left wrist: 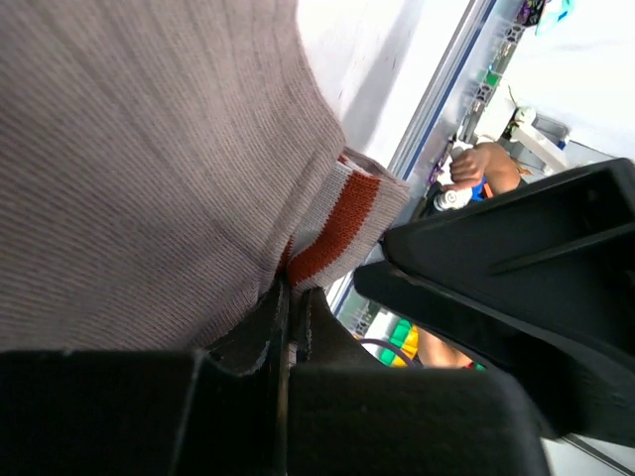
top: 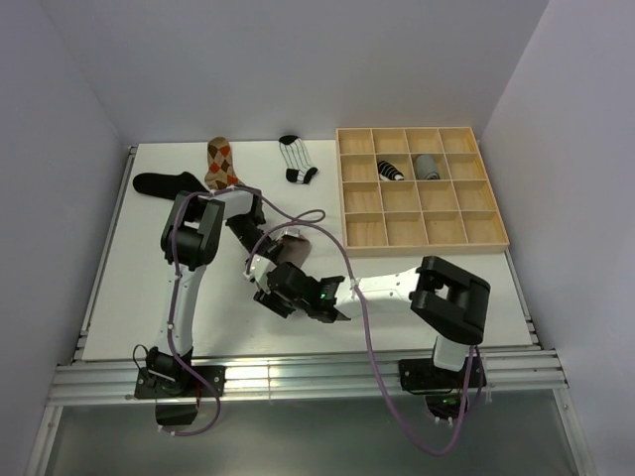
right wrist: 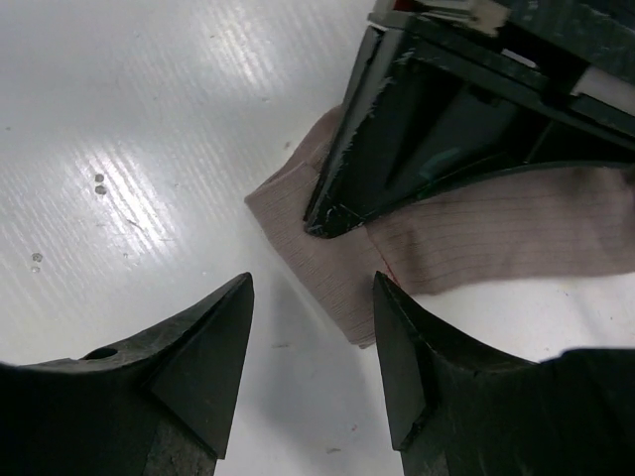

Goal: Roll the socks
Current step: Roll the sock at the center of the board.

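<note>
A taupe sock [top: 295, 248] lies mid-table, and its cuff carries an orange-red band [left wrist: 342, 223]. My left gripper [left wrist: 289, 297] is shut on the sock's fabric just below that band; in the top view the left gripper [top: 261, 260] sits at the sock's left edge. In the right wrist view the same sock [right wrist: 476, 238] lies on the white table with the left gripper's fingers [right wrist: 397, 149] pinching it from above. My right gripper [right wrist: 313, 283] stands open just short of the sock's folded end, nothing between its fingers. In the top view the right gripper [top: 274, 292] is just below the sock.
At the back left lie an argyle sock [top: 220, 164] and a black sock [top: 164, 183], with a striped sock [top: 296, 159] at back centre. The wooden grid tray [top: 422, 230] at the right holds a black white-banded sock [top: 390, 170] and a grey sock [top: 426, 166].
</note>
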`<state>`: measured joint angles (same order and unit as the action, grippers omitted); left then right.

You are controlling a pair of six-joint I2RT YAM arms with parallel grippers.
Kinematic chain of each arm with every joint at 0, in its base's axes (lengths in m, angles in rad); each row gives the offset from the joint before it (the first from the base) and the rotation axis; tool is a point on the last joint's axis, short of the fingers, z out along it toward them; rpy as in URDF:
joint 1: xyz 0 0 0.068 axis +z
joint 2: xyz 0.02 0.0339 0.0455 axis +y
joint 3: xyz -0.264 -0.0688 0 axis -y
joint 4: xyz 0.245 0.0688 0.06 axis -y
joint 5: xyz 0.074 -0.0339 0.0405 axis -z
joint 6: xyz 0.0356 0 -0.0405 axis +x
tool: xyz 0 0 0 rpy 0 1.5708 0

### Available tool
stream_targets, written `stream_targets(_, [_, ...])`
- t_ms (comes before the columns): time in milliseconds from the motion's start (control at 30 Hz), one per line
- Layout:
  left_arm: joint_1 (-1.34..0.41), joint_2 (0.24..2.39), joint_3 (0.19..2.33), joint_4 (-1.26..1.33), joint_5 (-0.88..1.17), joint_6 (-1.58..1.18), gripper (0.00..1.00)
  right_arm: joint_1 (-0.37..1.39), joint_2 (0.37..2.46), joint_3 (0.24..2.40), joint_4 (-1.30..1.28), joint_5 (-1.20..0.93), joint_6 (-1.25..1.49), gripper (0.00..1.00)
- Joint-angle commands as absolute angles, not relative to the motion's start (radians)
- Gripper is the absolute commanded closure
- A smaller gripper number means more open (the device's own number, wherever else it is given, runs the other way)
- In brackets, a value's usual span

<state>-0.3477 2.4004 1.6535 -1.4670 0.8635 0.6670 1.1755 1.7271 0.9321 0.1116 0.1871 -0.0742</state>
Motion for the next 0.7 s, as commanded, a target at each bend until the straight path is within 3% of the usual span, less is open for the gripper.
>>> stream_targets(0, [-0.337, 2.437, 1.626, -1.371, 0.684, 0.724, 1.00, 1.210, 1.767, 0.983, 0.061, 0.244, -0.136, 0.41])
stream_targets(467, [-0.337, 2.425, 1.586, -1.373, 0.649, 0.756, 0.99, 1.229, 1.884, 1.023, 0.046, 0.344, -0.224, 0.44])
stream_targets(567, [-0.337, 2.408, 1.589, -1.373, 0.655, 0.761, 0.97, 1.229, 1.904, 1.031, 0.043, 0.334, -0.218, 0.69])
stream_targets(667, [-0.337, 2.388, 1.603, -1.370, 0.663, 0.761, 0.93, 1.229, 1.901, 1.032, 0.031, 0.327, -0.209, 0.79])
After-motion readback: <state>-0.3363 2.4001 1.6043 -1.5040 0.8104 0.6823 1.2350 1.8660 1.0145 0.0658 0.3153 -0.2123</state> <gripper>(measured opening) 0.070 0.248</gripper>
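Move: The grey-brown sock's folded end is about 2 cm ahead of the right fingertips, 1 cm to their right and 3 cm below. The rest of the sock lies flat, its middle roughly 7 cm ahead and 6 cm right of that hand. The left hand already pinches the sock near its red stripe, with the folded end some 2 cm back and 1 cm right of its fingertips. The argyle sock lies about 20 cm ahead and 8 cm left of the left hand. Down by about 3 cm goes the right hand, its open fingers straddling the sock's folded end beside the left fingertips. It tips about 10 degrees on the way, and once low its fingers close and pinch the folded layers. Meanwhile the left hand keeps its nearly shut grip and drags back and left by some 2 cm, low at table height. ##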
